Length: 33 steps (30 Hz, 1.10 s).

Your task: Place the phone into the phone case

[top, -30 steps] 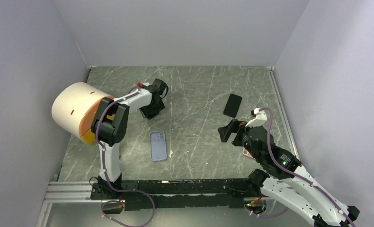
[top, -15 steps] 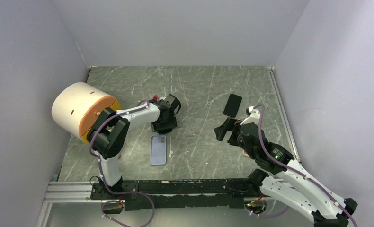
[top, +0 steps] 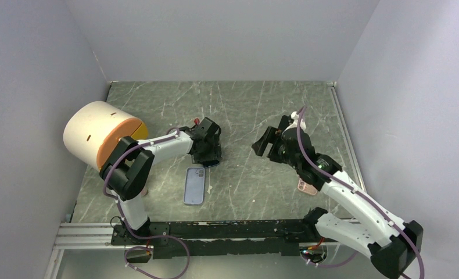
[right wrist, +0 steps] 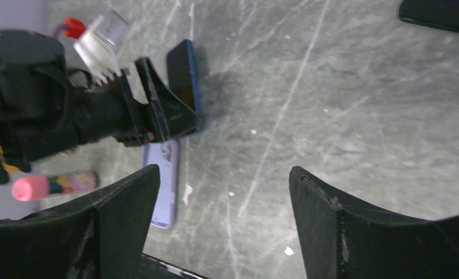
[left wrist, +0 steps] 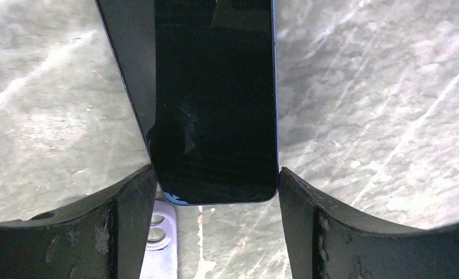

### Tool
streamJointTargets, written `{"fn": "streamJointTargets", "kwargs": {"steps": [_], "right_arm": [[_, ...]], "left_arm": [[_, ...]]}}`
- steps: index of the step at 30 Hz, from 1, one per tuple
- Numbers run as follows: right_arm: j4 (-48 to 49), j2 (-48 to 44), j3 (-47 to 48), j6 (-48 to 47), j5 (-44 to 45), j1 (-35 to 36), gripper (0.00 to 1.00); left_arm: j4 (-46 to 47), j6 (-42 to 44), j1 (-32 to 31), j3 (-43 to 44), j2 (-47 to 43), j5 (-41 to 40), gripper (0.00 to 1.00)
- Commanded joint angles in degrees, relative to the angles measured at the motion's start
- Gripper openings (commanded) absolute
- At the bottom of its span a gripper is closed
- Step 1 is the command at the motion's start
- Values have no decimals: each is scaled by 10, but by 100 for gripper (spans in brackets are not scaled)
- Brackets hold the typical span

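Observation:
The phone [left wrist: 215,104] has a dark screen and a blue edge. It stands tilted on its short edge in my left gripper [left wrist: 215,174], which is shut on its two sides. Seen from above, the left gripper [top: 208,151] hovers at the far end of the lavender phone case [top: 194,185], which lies flat with its camera cut-out [left wrist: 156,228] just below the phone's lower corner. My right gripper [top: 266,145] stands open and empty right of centre, facing the left one. In its own view, the right gripper [right wrist: 224,174] frames bare table, with the phone [right wrist: 185,81] and case [right wrist: 162,183] to its left.
A large white and orange cylinder [top: 96,139] lies at the left wall. A second black device [right wrist: 442,11] lies flat on the far right side. A small pink object [top: 305,187] sits under the right arm, and a pink-capped tube [right wrist: 53,185] lies near the left.
My left gripper has carried the phone right and nearer, to the case's far end. My right arm has swung up and left, and its jaws have narrowed a little.

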Motion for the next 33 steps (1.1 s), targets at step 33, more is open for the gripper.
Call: {"fn": "streamJointTargets", "kwargs": {"steps": [33], "right_arm": [[550,519,-3,104,-412,-108,46]], "left_arm": [[117,28,-6,-64,-13,164,54]]}}
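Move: The blue-edged phone is already pinched across its near end by the left fingers, its middle about 5 cm ahead of the left hand, 1 cm to its left and 1 cm higher. From the empty right hand it lies some 20 cm left, 9 cm ahead and 16 cm below. The lilac case lies about 5 cm back from the right hand and 24 cm left; the black phone 17 cm ahead and 7 cm right, both some 20 cm below. The phone is carried about 4 cm right by the left hand, fingers keeping their grip, and rolled some 15 degrees, its right edge rising. The right hand comes to meet it, first mostly forward, then swooping down about 15 cm and left about 10, tipping down and turning counter-clockwise; its fingers close about halfway, stopping just beside the phone's right long edge. ##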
